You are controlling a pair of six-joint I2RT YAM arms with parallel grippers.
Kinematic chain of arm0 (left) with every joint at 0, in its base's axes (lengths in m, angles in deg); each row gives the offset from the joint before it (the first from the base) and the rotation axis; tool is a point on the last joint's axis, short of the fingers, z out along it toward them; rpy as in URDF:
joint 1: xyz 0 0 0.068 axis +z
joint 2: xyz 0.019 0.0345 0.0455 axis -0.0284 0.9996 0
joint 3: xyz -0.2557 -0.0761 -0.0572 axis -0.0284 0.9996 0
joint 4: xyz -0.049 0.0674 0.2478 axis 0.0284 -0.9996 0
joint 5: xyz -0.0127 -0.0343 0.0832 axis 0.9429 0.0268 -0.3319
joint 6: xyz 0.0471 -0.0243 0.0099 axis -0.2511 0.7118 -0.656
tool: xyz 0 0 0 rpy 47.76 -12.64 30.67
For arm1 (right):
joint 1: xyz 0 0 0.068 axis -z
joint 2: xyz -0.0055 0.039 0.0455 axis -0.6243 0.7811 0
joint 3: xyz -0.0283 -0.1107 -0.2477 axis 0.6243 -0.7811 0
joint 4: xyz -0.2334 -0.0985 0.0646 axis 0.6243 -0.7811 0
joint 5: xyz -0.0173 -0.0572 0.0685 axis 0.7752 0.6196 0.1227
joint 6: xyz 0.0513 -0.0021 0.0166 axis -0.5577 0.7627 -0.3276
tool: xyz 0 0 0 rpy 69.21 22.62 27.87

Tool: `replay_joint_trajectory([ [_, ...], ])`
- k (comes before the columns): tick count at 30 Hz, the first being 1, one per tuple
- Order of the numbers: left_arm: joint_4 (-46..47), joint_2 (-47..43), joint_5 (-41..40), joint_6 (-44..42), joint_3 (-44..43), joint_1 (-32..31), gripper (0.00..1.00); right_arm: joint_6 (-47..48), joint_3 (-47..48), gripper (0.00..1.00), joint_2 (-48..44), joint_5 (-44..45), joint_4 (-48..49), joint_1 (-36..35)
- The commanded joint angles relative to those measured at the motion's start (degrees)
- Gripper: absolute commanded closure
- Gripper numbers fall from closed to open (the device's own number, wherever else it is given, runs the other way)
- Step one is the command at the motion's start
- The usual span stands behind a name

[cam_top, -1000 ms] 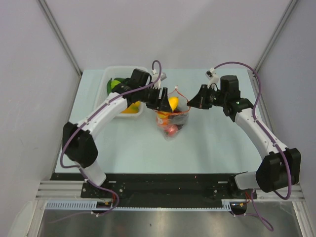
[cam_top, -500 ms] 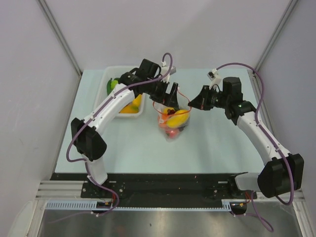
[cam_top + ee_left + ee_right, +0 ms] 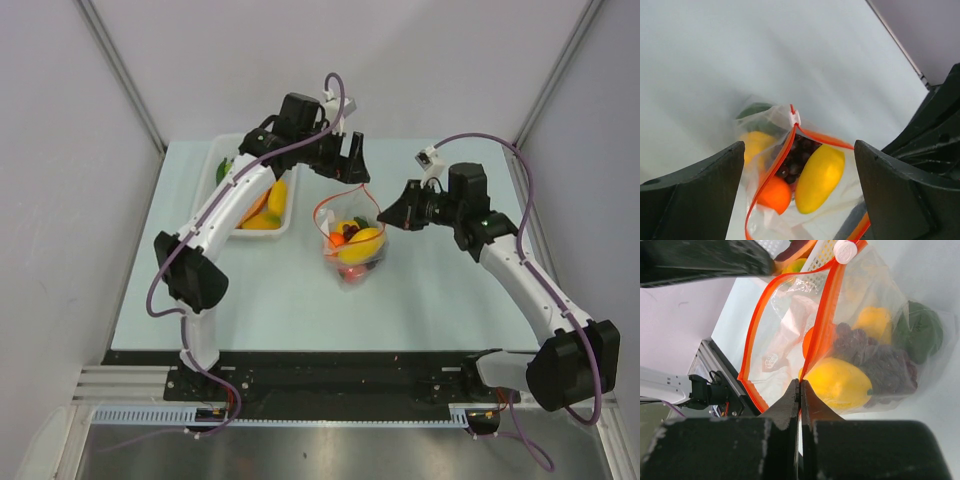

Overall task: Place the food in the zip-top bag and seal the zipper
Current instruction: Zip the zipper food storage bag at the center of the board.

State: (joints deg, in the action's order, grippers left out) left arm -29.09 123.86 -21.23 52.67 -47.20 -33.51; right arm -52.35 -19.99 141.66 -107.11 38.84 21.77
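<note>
The clear zip-top bag [image 3: 352, 245] stands on the table with its mouth open. Its red-orange zipper [image 3: 335, 205] forms a loop. Inside lie a yellow fruit [image 3: 820, 175], an orange one [image 3: 775, 195], dark grapes [image 3: 875, 360] and a green piece [image 3: 917, 330]. My right gripper [image 3: 383, 215] is shut on the zipper strip [image 3: 822, 330] at the mouth's right edge and holds it up. My left gripper [image 3: 350, 165] is open and empty, above and just beyond the bag's far edge. In its wrist view the left gripper [image 3: 799, 146] looks down into the bag.
A white tray [image 3: 288, 222] at the back left holds more food: yellow and orange pieces [image 3: 272, 205] and a green one [image 3: 222, 170]. The left arm reaches over the tray. Grey walls close off the left, right and far table edges.
My left gripper held a yellow fruit over the bag a little earlier. The fruit now lies in the bag, and the gripper has opened and moved up and away. The right gripper kept its hold.
</note>
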Motion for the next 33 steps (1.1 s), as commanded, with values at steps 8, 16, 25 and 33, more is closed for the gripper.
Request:
replay_joint_trajectory([
  [8, 0.63, 3.70, 5.35, 5.21, 3.01, -2.05, 0.19, 0.21, -0.72, 1.00, -1.66, 3.86, 6.98, -3.26],
  [16, -3.67, 4.84, 9.21, -1.64, 1.00, -2.84, 0.55, 0.21, -0.72, 1.00, -0.77, 5.79, 10.67, -4.58],
  [25, -8.95, 5.20, 18.25, -16.57, -3.93, -2.49, 1.00, 6.09, -0.72, 0.15, -6.65, -5.09, 5.15, 3.66],
  [33, -19.83, 7.73, 29.50, -38.28, -14.70, -4.59, 1.00, 26.47, -0.81, 0.19, -10.79, -11.86, -4.08, 11.33],
])
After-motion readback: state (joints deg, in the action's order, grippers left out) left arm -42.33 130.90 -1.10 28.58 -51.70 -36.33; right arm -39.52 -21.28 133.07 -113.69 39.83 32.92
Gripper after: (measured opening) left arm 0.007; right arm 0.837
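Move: The bag's slider corner, the far end of the zipper, lies about 3 cm back of the open left hand, 2 cm to its right and 6 cm below. Inside the bag the mango is some 11 cm back, level sideways, and the orange 10 cm back and 5 cm left, both roughly 14 cm down. From the right hand, still pinching the rim, the slider corner is about 6 cm ahead, 3 cm left and slightly higher. Left goes down and back about 6 cm, pinches the zipper beside the slider, turning clockwise; right opens, withdraws rightward. ##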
